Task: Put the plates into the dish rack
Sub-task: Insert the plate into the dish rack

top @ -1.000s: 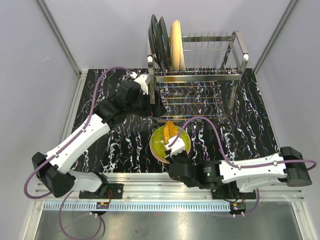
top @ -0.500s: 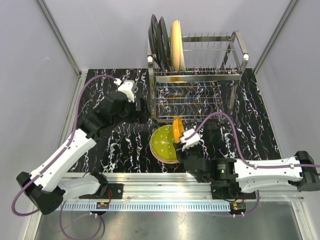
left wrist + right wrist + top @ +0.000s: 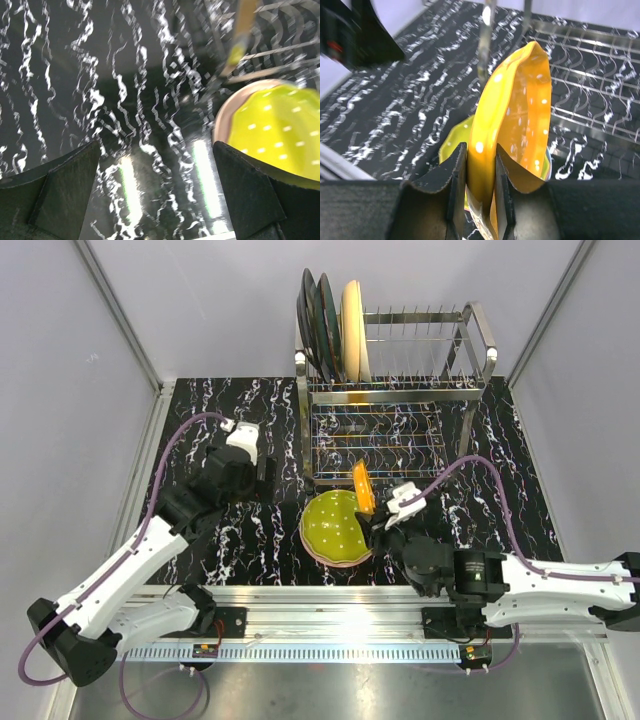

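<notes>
My right gripper point(image 3: 379, 519) point(image 3: 480, 152) is shut on the rim of an orange speckled plate point(image 3: 362, 486) point(image 3: 516, 112). It holds the plate on edge above a green speckled plate point(image 3: 336, 529) point(image 3: 451, 144). The green plate lies on the table just in front of the dish rack point(image 3: 400, 392), and a pink rim point(image 3: 223, 116) shows beneath it. Two dark plates point(image 3: 317, 322) and a cream plate point(image 3: 352, 328) stand at the rack's left end. My left gripper point(image 3: 266, 472) point(image 3: 156, 155) hangs open and empty over the table, left of the green plate point(image 3: 280, 127).
The rack's lower wire tier point(image 3: 375, 440) point(image 3: 592, 85) lies just beyond the held plate. Its upper tines to the right of the cream plate hold nothing. Black marbled tabletop point(image 3: 250, 530) spreads left of the plates. Metal frame posts point(image 3: 120, 325) flank the table.
My right gripper has raised the orange plate off the green one, turned it upright and shifted right. My left arm has drawn back from the rack's left end towards the near left.
</notes>
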{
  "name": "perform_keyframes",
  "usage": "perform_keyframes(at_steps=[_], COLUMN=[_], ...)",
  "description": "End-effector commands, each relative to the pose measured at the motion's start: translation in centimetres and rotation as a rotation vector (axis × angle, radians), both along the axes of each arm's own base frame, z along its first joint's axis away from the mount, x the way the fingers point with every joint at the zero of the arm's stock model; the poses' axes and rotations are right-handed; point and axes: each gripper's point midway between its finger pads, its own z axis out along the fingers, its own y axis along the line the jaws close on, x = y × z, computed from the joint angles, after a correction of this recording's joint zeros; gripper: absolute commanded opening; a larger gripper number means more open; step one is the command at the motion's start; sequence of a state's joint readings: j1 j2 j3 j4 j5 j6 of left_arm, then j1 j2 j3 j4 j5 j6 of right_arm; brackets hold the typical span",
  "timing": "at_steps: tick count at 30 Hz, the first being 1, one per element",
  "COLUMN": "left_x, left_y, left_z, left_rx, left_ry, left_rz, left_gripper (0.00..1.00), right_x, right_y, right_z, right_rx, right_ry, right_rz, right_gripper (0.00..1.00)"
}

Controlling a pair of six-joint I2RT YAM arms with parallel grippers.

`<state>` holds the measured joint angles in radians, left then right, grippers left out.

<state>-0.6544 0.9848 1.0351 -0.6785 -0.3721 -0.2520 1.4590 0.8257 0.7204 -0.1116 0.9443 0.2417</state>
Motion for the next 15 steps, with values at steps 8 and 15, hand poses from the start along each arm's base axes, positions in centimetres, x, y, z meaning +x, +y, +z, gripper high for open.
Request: perform_keyframes(at_steps=[8, 15], left_x=[1.5, 1.6], left_y=[1.5, 1.5], left_z=[0.1, -0.2], left_rx=[0.067, 0.077], left_ry=[-0.077, -0.073], left_rz=[0.061, 0.061], left_gripper=[0.99, 0.99], right_x=[-0.4, 0.1], right_y=[-1.0, -3.2], right_z=[15.1, 22.7], right_rx=[0.228, 0.227], right_ry=[-0.133, -0.276], right_rz=[0.076, 0.038], right_gripper=[0.00, 0.00])
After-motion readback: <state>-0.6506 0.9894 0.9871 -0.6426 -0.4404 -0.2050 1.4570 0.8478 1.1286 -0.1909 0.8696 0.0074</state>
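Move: I hold the orange plate on edge in my right hand. The free slot on the rack's upper tier lies about 27 cm ahead of that hand, 2 cm to its right and some 12 cm higher; the last cream plate stands about 4 cm left of that slot. The plate stack is 3 cm back, 4 cm left and 22 cm below, the lower shelf 15 cm ahead, 5 cm right and 22 cm below. From my left hand the slot is about 20 cm ahead, 19 cm right, 13 cm up. I carry the orange plate almost straight up with my right hand, quickly and steadily for about 15 cm, away from the plate stack and up towards the height of the rack's upper tier, with no reach forward yet. My fingers keep their pinch on the plate's edge while the wrist tips them up by some 10 degrees, with a slight roll and a little counter-clockwise turn. ##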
